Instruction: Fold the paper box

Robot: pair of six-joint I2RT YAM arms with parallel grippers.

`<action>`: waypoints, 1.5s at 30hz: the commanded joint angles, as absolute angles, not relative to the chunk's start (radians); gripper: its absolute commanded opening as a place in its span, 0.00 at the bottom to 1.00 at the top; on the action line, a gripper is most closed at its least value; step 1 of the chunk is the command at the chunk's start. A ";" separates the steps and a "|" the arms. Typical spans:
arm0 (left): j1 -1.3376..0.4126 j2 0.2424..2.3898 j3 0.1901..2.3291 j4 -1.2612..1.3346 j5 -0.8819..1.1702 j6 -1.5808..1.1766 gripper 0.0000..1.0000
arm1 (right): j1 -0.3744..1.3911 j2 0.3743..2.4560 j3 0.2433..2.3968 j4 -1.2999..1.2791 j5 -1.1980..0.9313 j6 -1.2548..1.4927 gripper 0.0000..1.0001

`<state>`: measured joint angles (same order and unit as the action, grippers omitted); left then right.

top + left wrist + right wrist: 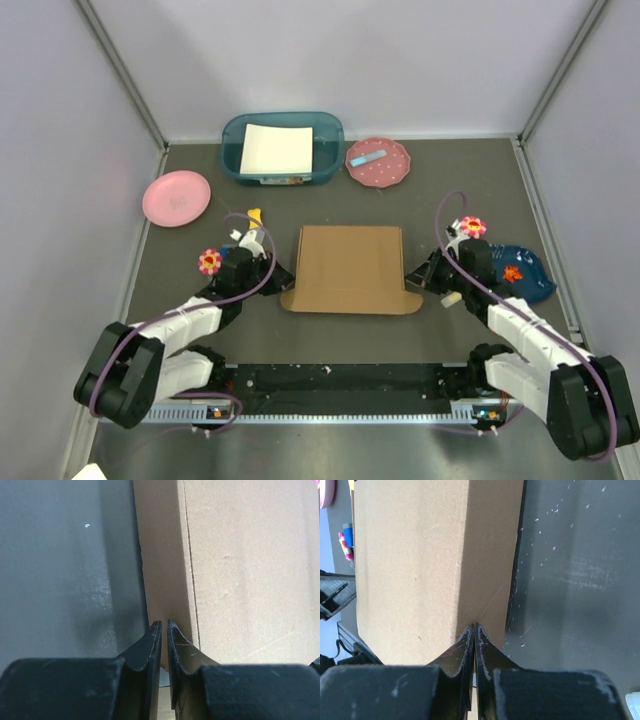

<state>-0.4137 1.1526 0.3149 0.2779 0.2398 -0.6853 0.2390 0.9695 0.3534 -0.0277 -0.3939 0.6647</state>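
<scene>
The paper box [350, 268] lies in the middle of the table, its brown cardboard side walls upright and its lid down, with small flaps flaring out at its two near corners. My left gripper [279, 281] is at the box's left near flap. In the left wrist view its jaws [164, 624] stand nearly closed, with the edge of the cardboard side panel [240, 570] seen through the thin gap. My right gripper [421, 280] is at the right near flap. Its tips [474, 626] are pressed fully together and rest against the shaded side panel of the box [410, 560]. No cardboard shows between them.
A teal bin [232, 140] holding a white sheet stands at the back. A pink plate [176, 197] lies at the back left and a dotted pink plate [378, 162] with a blue item at the back right. A dark blue plate [528, 275] sits beside my right arm.
</scene>
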 commanded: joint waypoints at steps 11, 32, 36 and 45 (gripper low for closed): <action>-0.416 0.931 0.337 0.299 0.397 -0.701 0.15 | 0.235 0.805 0.416 -0.109 -0.477 0.676 0.00; -0.416 0.861 0.443 0.181 0.468 -0.749 0.16 | 0.235 0.732 0.566 -0.247 -0.476 0.778 0.00; -0.416 0.870 0.500 0.112 0.480 -0.746 0.16 | 0.235 0.723 0.587 -0.282 -0.486 0.801 0.00; -0.416 0.827 0.509 0.103 0.476 -0.759 0.16 | 0.235 0.678 0.577 -0.313 -0.492 0.818 0.00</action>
<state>-0.3950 0.8566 0.4545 0.0299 0.3626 -0.7170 0.2192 0.6975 0.5438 -0.3420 -0.3710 0.7700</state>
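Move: The closed paper box lies between the hands, both sets of fingertips already against its side walls nearer the base. Its middle is about 7 cm ahead and 12 cm right of the left hand, and about 6 cm ahead and 13 cm left of the right, slightly below both. From the left hand, a blue block is some 12 cm ahead, 14 cm left; a yellow eraser 22 cm ahead, 8 cm left. A yellow stick lies level with the right hand, 10 cm to its right. The box stays pinched between the two nearly shut grippers, a fingertip pair bearing on each side wall, while both hands lift its near end together, about 10 cm up. The left gripper pauses partway, easing back a little, then climbs on; the fingers of both tip slightly upward and stay as closed as before. ##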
